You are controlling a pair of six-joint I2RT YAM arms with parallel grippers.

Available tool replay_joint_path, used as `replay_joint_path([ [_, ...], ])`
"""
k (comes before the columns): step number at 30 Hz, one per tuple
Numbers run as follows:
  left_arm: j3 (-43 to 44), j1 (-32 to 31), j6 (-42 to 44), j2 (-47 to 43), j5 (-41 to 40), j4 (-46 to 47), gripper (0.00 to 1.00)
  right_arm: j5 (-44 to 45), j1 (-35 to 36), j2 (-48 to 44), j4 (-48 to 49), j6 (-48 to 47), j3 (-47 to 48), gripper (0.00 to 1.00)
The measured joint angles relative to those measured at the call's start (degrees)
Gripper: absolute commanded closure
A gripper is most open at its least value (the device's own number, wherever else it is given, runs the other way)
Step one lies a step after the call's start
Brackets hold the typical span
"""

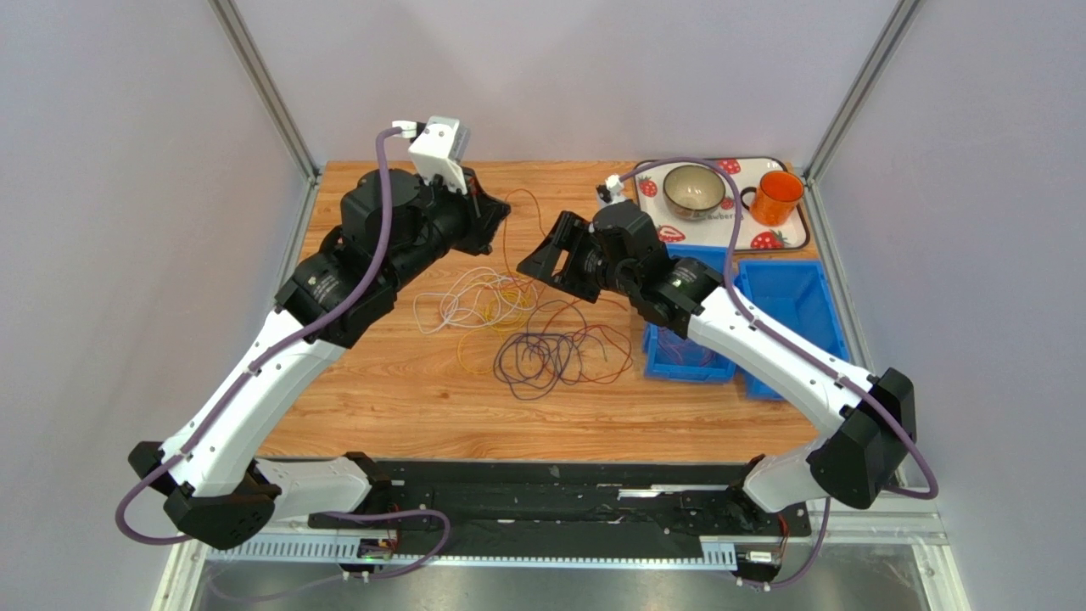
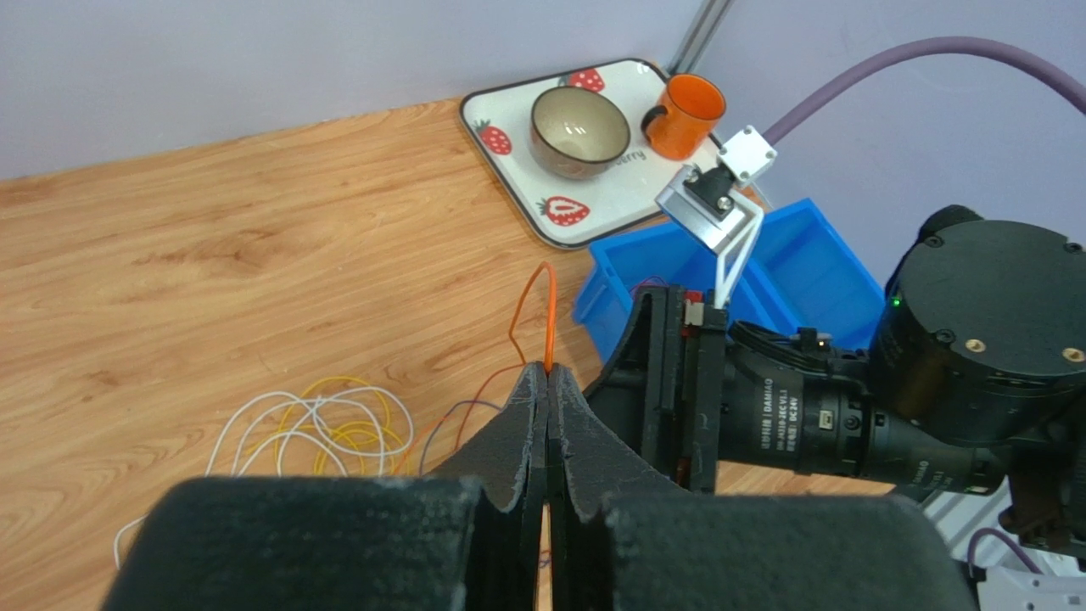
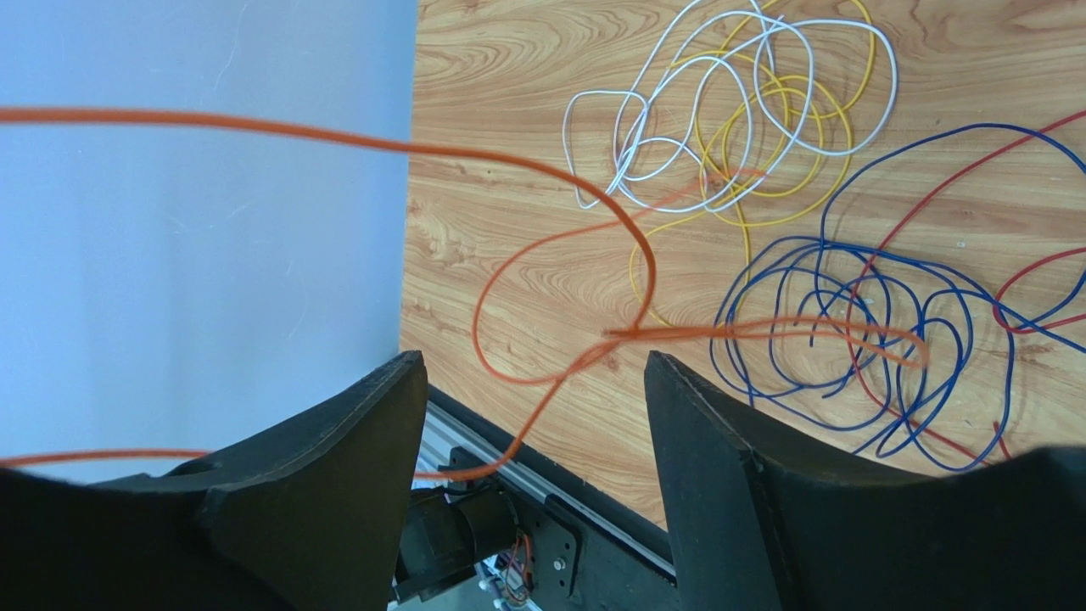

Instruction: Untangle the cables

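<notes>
The cables lie loose on the wooden table: a white and yellow bundle [image 1: 474, 301] [image 3: 733, 108] and a blue-purple and red bundle [image 1: 557, 353] [image 3: 867, 331]. My left gripper [image 1: 488, 217] [image 2: 548, 372] is shut on an orange cable [image 2: 550, 312], which rises from its tips in a narrow loop. That orange cable [image 3: 561, 261] runs in long curves across the right wrist view and passes the gap between the open fingers of my right gripper [image 1: 535, 265] [image 3: 529, 376]. Whether it lies between them or below them I cannot tell.
A strawberry-patterned tray [image 1: 765, 238] at the back right carries a bowl [image 1: 695, 189] and an orange mug [image 1: 775, 197]. Two blue bins [image 1: 801, 312] stand under the right arm. A black rail [image 1: 574, 477] runs along the table's near edge.
</notes>
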Motion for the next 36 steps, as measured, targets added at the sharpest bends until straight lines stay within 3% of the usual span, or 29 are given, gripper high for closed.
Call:
replay_joint_path([
  [2,-0.2,0.0,-0.3,0.0,0.3,0.2,1.00,0.3,0.0,0.7,0.0,0.3,0.3,0.40],
  [5,-0.5,0.0,-0.6,-0.1,0.6,0.3,1.00,1.1,0.0,1.6,-0.1,0.4,0.7,0.61],
  [6,-0.7,0.0,-0.7,-0.2,0.7,0.4,1.00,1.2,0.0,1.8,-0.1,0.7,0.7,0.81],
  [9,-1.0,0.0,-1.0,-0.2,1.0,0.6,1.00,1.6,0.0,2.0,-0.2,0.9,0.7,1.00],
  [15,-1.6,0.0,-1.3,-0.4,1.0,1.0,1.00,2.1,0.0,2.0,-0.4,0.9,0.8,1.00],
  [17,-2.0,0.0,-1.4,-0.5,-0.3,0.8,0.93,2.3,-0.2,1.6,-1.0,0.5,0.8,1.00],
  [18,-2.0,0.0,-1.5,-0.5,-1.5,0.3,0.86,2.3,-0.3,1.2,-1.5,0.3,0.8,1.00],
  [19,-1.9,0.0,-1.7,-0.5,-2.8,-0.4,0.56,2.3,-0.6,0.6,-2.1,0.1,0.8,1.00],
  [21,-1.0,0.4,-2.8,0.0,-5.8,-4.3,0.37,2.4,-1.4,-1.9,-3.5,-0.3,0.8,1.00],
  [22,-0.2,0.8,-3.6,0.6,-6.5,-6.4,0.20,2.3,-2.1,-3.4,-3.8,-0.5,0.8,1.00],
  [23,0.5,1.3,-4.0,1.3,-6.7,-7.9,0.15,2.4,-2.8,-5.1,-3.9,-0.8,0.8,1.00],
  [28,-1.8,3.0,-6.7,3.6,-4.1,-11.4,0.11,2.3,-8.3,-13.5,-6.9,-1.9,3.2,1.00],
  [36,-5.2,2.9,-7.1,2.4,-1.3,-14.8,0.09,2.8,-14.1,-19.7,-12.7,-4.9,10.4,1.00],
])
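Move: The hanging run of the orange cable that my open right fingers go for is almost between them, about 1 cm ahead and 1 cm below. Down on the table, some 25 cm below that hand, the blue cable lies 5 cm back and 3 cm left, the red one 2 cm back and 9 cm right, and the white one 8 cm ahead and 13 cm left. From my left hand, which still holds the orange cable, that run is about 17 cm below, 5 cm right and 1 cm ahead. I ease my right hand barely forward and down and pinch the orange cable below my left, which holds still meanwhile. Then I open my left fingers wide, let go and sink that hand about 11 cm, tipping it down some 20 degrees. My right keeps its pinch and sweeps up 16 cm and right 14 cm, its fingers tilting up and turning clockwise. ##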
